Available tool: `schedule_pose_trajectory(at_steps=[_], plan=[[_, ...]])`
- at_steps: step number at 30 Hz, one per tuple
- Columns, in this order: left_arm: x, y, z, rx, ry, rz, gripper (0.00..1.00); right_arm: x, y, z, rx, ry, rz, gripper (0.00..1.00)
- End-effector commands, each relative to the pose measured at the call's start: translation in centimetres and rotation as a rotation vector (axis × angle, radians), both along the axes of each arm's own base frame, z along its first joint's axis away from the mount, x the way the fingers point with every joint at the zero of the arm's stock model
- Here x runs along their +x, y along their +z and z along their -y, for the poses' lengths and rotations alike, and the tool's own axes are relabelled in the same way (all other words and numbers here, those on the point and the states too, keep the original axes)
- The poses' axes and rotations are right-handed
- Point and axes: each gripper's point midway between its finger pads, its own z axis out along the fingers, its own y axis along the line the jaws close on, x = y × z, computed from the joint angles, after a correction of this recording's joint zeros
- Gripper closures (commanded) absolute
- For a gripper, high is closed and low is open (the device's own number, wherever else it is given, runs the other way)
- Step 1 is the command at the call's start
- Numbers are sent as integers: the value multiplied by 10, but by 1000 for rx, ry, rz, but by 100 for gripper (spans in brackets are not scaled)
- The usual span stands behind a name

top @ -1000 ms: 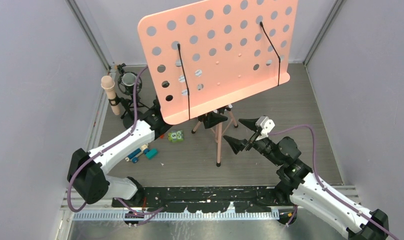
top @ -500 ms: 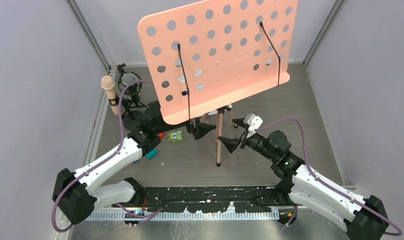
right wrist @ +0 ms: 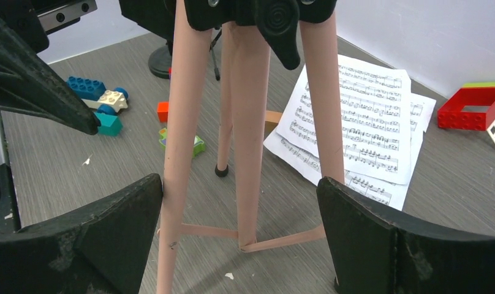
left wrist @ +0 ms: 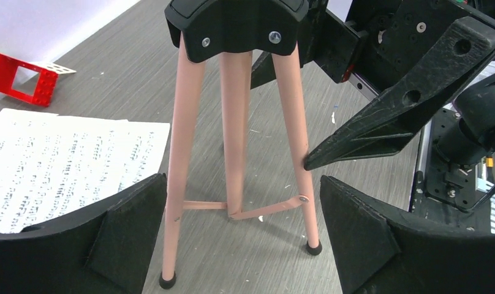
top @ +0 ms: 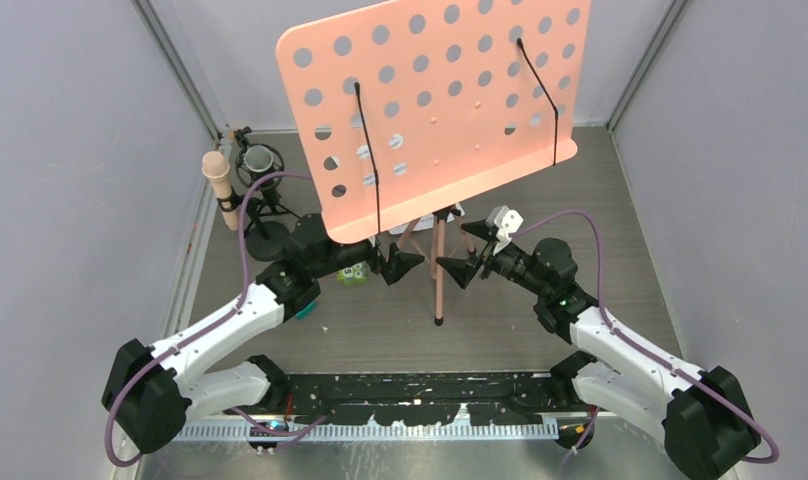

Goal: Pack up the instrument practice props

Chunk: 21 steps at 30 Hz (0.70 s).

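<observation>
The pink music stand rises mid-table, its perforated desk [top: 440, 110] tilted above its tripod legs [top: 438, 270]. My left gripper [top: 398, 258] is open at the legs from the left. Its wrist view shows the legs [left wrist: 236, 122] between its wide jaws [left wrist: 240, 184]. My right gripper [top: 458, 252] is open on the opposite side, its jaws [right wrist: 239, 180] straddling the same legs [right wrist: 248, 122]. One right fingertip [left wrist: 312, 162] touches a leg. White sheet-music pages [right wrist: 355, 122] [left wrist: 61, 159] lie flat behind the tripod. The beige-pink microphone [top: 218, 185] stands at the back left by a black round base [top: 265, 242].
Small toy blocks lie left of the tripod: a green one [top: 353, 272], a teal one [top: 302, 308] and a blue-and-white cluster [right wrist: 104, 101]. A red frame block [right wrist: 472, 107] [left wrist: 15, 76] sits beyond the pages. Grey walls enclose the table on three sides.
Both grippers have closed in on the tripod legs from either side, still open. The left arm swung its elbow left and to the front. The stand's desk has shifted slightly.
</observation>
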Motion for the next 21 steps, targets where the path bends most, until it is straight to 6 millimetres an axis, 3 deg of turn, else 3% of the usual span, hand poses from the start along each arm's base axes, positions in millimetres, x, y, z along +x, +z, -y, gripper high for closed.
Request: schedule_pose_trajectory(at_steps=[1, 7, 15, 21], plan=[[12, 12, 0, 6, 9, 94, 5, 3, 32, -4, 41, 35, 109, 0], [26, 2, 5, 20, -8, 103, 25, -6, 22, -7, 20, 92, 114, 0], [44, -5, 5, 46, 19, 137, 37, 2, 17, -7, -27, 81, 136, 0], [51, -12, 6, 71, 34, 143, 46, -5, 18, -4, 42, 65, 84, 5]])
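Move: The stand's left leg rises about 5 cm ahead of the open left hand and 3 cm to its right, the leg's middle near the hand's height or slightly below. The centre post stands some 5 cm ahead and 6 cm right; the leg pointing back to the robot is level with the hand and 7 cm right. From the right hand, that left leg is about 2 cm ahead and 7 cm left. Sinking about 4 cm and sliding about 4 cm forward at once, the left hand goes down along the tripod below its clamp towards the left leg, rolling slightly while its fingers close by nearly half around that leg and the post. The right hand stays wide open at the tripod's other side, turning only about 5 degrees counter-clockwise. ##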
